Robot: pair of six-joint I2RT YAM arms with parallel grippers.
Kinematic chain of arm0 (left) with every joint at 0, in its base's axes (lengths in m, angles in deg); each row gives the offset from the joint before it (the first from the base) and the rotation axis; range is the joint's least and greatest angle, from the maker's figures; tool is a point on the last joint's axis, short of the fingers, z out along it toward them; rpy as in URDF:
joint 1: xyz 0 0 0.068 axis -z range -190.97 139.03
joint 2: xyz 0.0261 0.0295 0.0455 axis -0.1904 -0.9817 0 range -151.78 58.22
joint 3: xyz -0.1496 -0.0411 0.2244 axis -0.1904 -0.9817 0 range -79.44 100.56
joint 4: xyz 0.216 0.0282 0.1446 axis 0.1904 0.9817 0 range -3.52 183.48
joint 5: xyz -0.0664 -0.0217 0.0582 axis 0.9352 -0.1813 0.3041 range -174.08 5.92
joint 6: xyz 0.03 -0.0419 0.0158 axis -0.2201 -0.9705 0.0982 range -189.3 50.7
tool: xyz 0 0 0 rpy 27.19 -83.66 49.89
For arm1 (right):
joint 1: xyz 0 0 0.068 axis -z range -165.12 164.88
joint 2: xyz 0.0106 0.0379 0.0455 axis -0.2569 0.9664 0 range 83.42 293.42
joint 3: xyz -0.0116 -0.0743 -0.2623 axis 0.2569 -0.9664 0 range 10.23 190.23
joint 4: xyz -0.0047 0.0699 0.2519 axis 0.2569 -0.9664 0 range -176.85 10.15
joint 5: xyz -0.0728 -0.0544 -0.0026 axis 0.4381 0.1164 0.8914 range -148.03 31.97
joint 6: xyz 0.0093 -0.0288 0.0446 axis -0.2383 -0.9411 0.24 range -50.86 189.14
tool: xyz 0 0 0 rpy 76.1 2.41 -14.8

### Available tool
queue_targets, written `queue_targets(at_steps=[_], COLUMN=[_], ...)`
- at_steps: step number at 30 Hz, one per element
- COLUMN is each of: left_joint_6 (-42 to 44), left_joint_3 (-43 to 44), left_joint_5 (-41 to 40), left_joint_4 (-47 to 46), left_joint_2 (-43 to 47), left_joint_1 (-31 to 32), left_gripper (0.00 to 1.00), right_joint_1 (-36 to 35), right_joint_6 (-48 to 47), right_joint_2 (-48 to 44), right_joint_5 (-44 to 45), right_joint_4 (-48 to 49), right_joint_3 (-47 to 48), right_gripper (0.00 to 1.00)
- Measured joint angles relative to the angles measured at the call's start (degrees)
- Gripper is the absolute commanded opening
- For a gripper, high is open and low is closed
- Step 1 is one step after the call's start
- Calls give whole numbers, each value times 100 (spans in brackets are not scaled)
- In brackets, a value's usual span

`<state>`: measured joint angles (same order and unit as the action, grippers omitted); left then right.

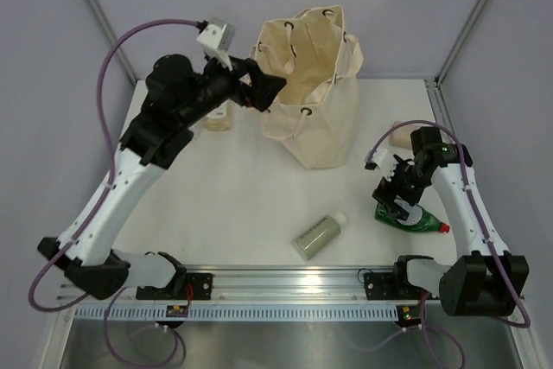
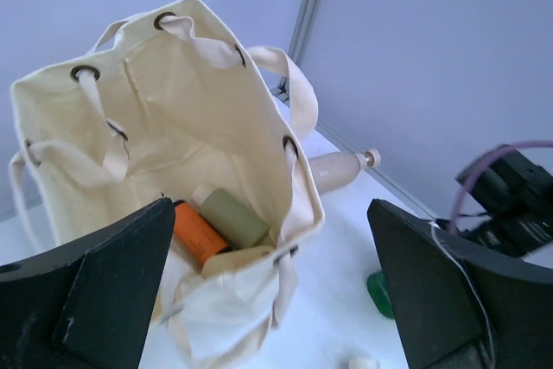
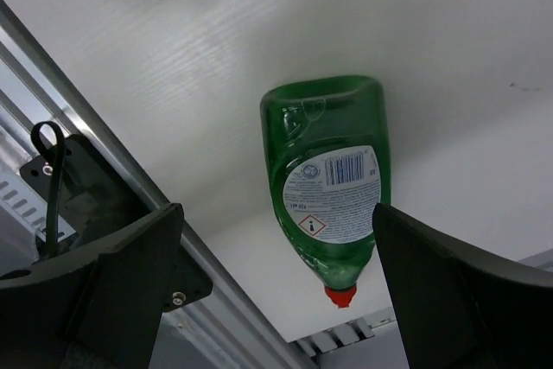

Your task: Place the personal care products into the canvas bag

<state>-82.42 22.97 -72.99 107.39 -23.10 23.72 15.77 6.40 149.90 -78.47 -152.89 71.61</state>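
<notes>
The canvas bag (image 1: 321, 92) stands upright at the back of the table, its mouth wide. My left gripper (image 1: 270, 89) hovers open and empty over its left rim. In the left wrist view the left gripper (image 2: 270, 239) looks down into the canvas bag (image 2: 199, 118), where an orange bottle (image 2: 197, 232), a sage bottle (image 2: 235, 216) and a beige one (image 2: 239, 258) lie. My right gripper (image 1: 399, 200) hangs open just above a dark green bottle (image 1: 413, 219). That green bottle (image 3: 333, 170), red-capped, lies on the table between the right gripper (image 3: 276, 213) fingers, untouched.
A sage bottle with a white cap (image 1: 320, 235) lies near the front. A peach bottle (image 1: 401, 135) lies to the right of the bag, and an amber-beige one (image 1: 218, 118) lies to the bag's left, behind the left arm. A metal rail (image 1: 285, 281) runs along the near edge.
</notes>
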Motion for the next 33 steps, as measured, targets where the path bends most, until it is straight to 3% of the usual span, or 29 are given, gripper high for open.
queue_targets(at_steps=[8, 14, 21, 33], left_joint_6=[-111, -492, -966, -1392], left_joint_3=[-3836, -5525, -6343, -6496], left_joint_5=[-348, -428, -422, -402], left_joint_4=[-109, 203, 566, 693], left_joint_2=[3423, 4723, 5486, 5925], left_joint_1=[0, 0, 0, 0], left_gripper=[99, 99, 99, 99], right_joint_1=[-376, -831, -1095, -1856], right_joint_6=[605, 739, 960, 1569], right_joint_2=[439, 966, 1891, 3064], right_joint_5=[1578, 2197, 2953, 3910], right_joint_4=[861, 1338, 1873, 1917], right_joint_3=[-1023, -1298, -1300, -970], right_gripper=[100, 99, 100, 100])
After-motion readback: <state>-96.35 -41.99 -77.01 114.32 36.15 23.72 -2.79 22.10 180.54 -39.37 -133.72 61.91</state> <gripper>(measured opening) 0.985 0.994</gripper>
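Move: Below the open right hand lies the green bottle, its middle about 12 cm down, 7 cm to the right and 1 cm farther out, with its base end pointing left and its red cap right. The grey-green bottle lies some 21 cm to that hand's left and 6 cm back; the tan bottle about 26 cm ahead and 10 cm right. From the empty left hand, the green bottle is roughly 46 cm right, 12 cm back and 45 cm below. Sinking about 12 cm and drifting some 4 cm right, the right hand comes down onto the green bottle's base end, tilting roughly 45 degrees so that its fingers swing from leaning left to leaning right; they stay wide open, one on each side of the bottle. The left hand, open and empty, drops away from the bag, down, back and to its left, tipping its fingers down some 20 degrees. ##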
